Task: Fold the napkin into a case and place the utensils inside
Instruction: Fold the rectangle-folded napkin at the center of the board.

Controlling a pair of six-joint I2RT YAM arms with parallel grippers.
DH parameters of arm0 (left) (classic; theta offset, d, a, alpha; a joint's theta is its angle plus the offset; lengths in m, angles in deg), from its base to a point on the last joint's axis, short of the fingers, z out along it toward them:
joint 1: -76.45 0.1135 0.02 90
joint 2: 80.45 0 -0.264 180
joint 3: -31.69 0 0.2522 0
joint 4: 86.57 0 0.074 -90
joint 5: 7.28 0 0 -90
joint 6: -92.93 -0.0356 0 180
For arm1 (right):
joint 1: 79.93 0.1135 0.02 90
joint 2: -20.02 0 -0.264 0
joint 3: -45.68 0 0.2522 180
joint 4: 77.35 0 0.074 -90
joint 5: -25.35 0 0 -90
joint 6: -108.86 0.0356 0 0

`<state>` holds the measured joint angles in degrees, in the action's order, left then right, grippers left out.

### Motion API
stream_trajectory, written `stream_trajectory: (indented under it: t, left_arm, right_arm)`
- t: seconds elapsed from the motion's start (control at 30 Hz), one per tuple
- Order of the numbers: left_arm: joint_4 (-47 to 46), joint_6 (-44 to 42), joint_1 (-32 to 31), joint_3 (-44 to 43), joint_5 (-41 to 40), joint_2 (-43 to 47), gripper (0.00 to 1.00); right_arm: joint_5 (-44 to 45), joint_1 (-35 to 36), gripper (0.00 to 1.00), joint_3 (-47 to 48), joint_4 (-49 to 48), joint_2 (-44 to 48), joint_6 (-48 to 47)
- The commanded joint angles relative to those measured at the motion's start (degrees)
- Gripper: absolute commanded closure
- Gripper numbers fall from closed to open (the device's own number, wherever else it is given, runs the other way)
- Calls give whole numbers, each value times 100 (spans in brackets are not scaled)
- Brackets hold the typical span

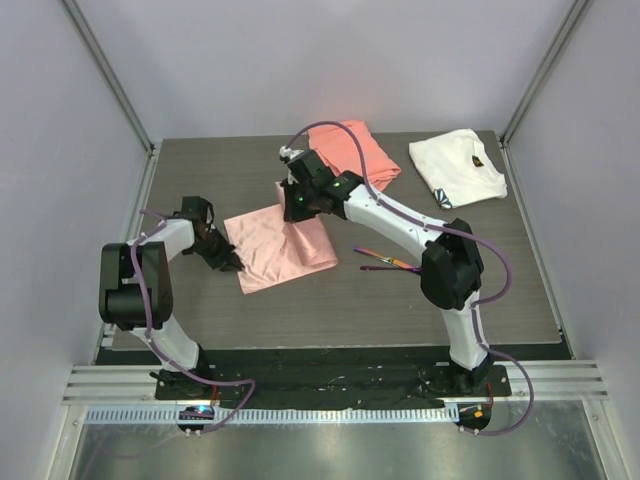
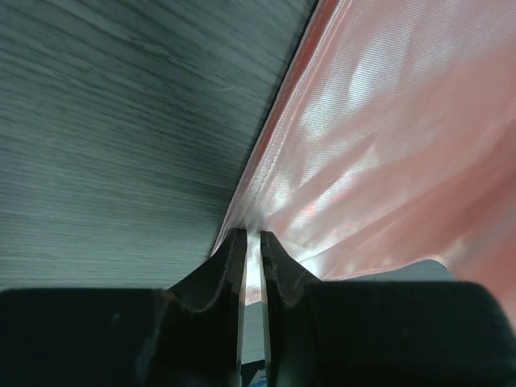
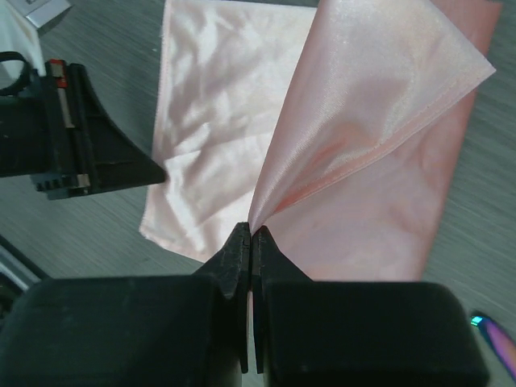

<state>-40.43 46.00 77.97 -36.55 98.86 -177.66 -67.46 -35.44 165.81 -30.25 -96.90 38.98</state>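
The glossy pale-pink napkin (image 1: 272, 252) lies mid-table, its right part doubled over. My right gripper (image 1: 291, 207) is shut on one corner of it (image 3: 251, 230), and the cloth (image 3: 363, 97) rises from the pinch as a lifted flap. My left gripper (image 1: 232, 264) is low at the napkin's left edge. Its jaws (image 2: 251, 235) stand a narrow slit apart with the napkin's hem (image 2: 379, 145) in the slit. One rainbow-coloured and one dark purple utensil (image 1: 385, 261) lie together on the table to the napkin's right, and one tip (image 3: 496, 334) shows in the right wrist view. No case shows.
A thicker coral-orange cloth (image 1: 357, 150) lies at the back centre, just behind the right arm. A white cloth with a dark mark (image 1: 457, 167) lies at the back right. Grey walls close in the dark wood-grain table (image 1: 400, 310).
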Motion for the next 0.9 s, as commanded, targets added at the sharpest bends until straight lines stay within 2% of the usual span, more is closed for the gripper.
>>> stream_trajectory:
  t: [0.0, 0.43, 0.87]
  left_arm:
    - [-451, 43, -20, 244, -146, 35, 84]
    - [-593, 114, -20, 429, -146, 343, 84]
    - [-557, 70, -29, 500, -217, 457, 84]
  right_arm:
    - [-404, 147, 99, 244, -441, -260, 844]
    - [-800, 376, 99, -265, -1936, -647, 2434]
    - [-897, 561, 99, -38, -2078, -1122, 2638]
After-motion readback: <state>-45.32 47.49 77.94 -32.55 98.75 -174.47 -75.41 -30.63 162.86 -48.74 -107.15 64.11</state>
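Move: The napkin's left edge, where the held end is being taken, has its middle about 16 cm left of the right hand, 3 cm back and 15 cm below; the utensils lie some 23 cm right and 4 cm back, the salmon cloth about 25 cm ahead and 14 cm right, both also 15 cm down. The left hand is already down at that edge, whose middle is roughly 3 cm ahead, 1 cm left and 1 cm below. Leftwards and down over the napkin, the right hand carries its pinched end about 10 cm towards the left edge, sinking some 5 cm and easing back about 3 cm. The wrist rolls roughly 25 degrees so the fingers point more to the left, keeping their grip. The left hand stays in place, fingertips still resting on the left edge. ##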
